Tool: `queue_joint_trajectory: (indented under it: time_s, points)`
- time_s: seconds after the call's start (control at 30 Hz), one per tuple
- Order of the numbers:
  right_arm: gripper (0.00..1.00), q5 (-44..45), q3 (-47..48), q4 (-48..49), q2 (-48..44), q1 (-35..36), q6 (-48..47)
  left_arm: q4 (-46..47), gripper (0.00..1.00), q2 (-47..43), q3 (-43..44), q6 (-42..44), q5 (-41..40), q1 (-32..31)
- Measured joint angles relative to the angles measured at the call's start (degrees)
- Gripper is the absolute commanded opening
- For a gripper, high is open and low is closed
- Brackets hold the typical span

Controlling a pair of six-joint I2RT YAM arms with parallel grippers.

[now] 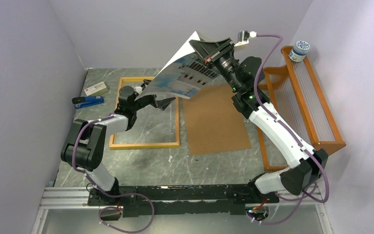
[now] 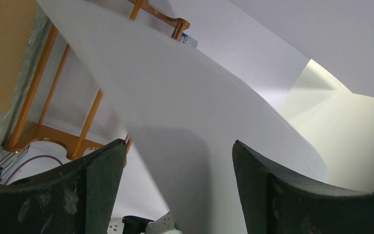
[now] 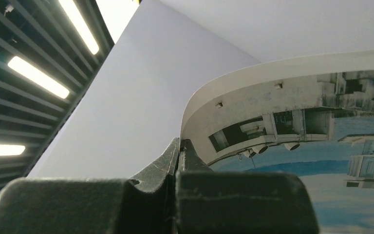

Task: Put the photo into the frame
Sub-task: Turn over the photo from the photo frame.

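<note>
The photo (image 1: 185,73) hangs curled in the air, print side up, with my right gripper (image 1: 199,46) shut on its far upper edge. The right wrist view shows the jaws (image 3: 180,141) pinched together on the photo's (image 3: 297,146) white-bordered edge. The photo's lower left part droops over my left gripper (image 1: 158,101), which hovers open above the frame (image 1: 146,143). In the left wrist view the photo's plain white back (image 2: 190,112) fills the space beyond the open left gripper (image 2: 179,142), whose fingers (image 2: 97,180) hold nothing. The frame lies flat on the table, left of centre.
A brown hardboard panel (image 1: 214,119) lies right of the frame. An orange slatted rack (image 1: 302,97) stands at the right wall with a small jar (image 1: 300,50) on top. A blue stapler (image 1: 87,101) and a small box (image 1: 95,88) lie at the far left.
</note>
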Motion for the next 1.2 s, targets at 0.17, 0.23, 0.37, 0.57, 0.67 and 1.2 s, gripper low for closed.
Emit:
queue_joint_trajectory:
  time_s: [0.17,0.23,0.37,0.57,0.67,1.2]
  points:
    - [0.0,-1.5,-1.0,1.0,1.0,0.0,1.8,1.9,0.74,0.2,-0.1,0.0,-0.1,-0.4]
    - [0.0,-1.9,-1.3,1.6,1.0,0.0,2.4,3.0,0.63,0.2,-0.6,0.0,-0.5,-0.5]
    - [0.0,-2.6,-2.9,2.3,0.1,-0.1,3.5,5.9,0.43,0.3,-2.2,0.0,-2.3,-0.5]
    - [0.0,-3.1,-4.1,2.3,-1.9,-0.5,4.7,8.9,0.15,1.0,-2.4,-0.2,-4.6,-0.5]
    - [0.1,-4.4,-4.5,2.2,-2.8,-0.8,4.9,11.2,0.03,1.6,-2.4,-0.1,-5.7,-0.5]
    - [0.99,-1.3,-12.0,-19.2,-15.8,-7.7,-2.4,2.8,0.02,1.6,5.8,-0.1,-5.4,0.0]
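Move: The photo hangs by its upper corner from the right hand's shut fingers, its middle about 3 cm ahead, 4 cm left and 14 cm below. From the left hand that middle is roughly 9 cm to the right, level in reach and 14 cm above, with the lower edge already between the open fingers. The frame's middle lies 5 cm ahead of the left hand, 5 cm left, 24 cm down; the brown board's, 5 cm ahead of the right hand, 5 cm right, 52 cm down. Barely shifting at first, the left hand shuts its wide-open fingers on the photo's lower edge and keeps that pinch, easing about 4 cm up and 3 cm forward at the end. Only then does the right hand open fully and let go of its corner, dropping some 7 cm and drawing about as far to the right, its wrist tipping down and turning slightly clockwise. ##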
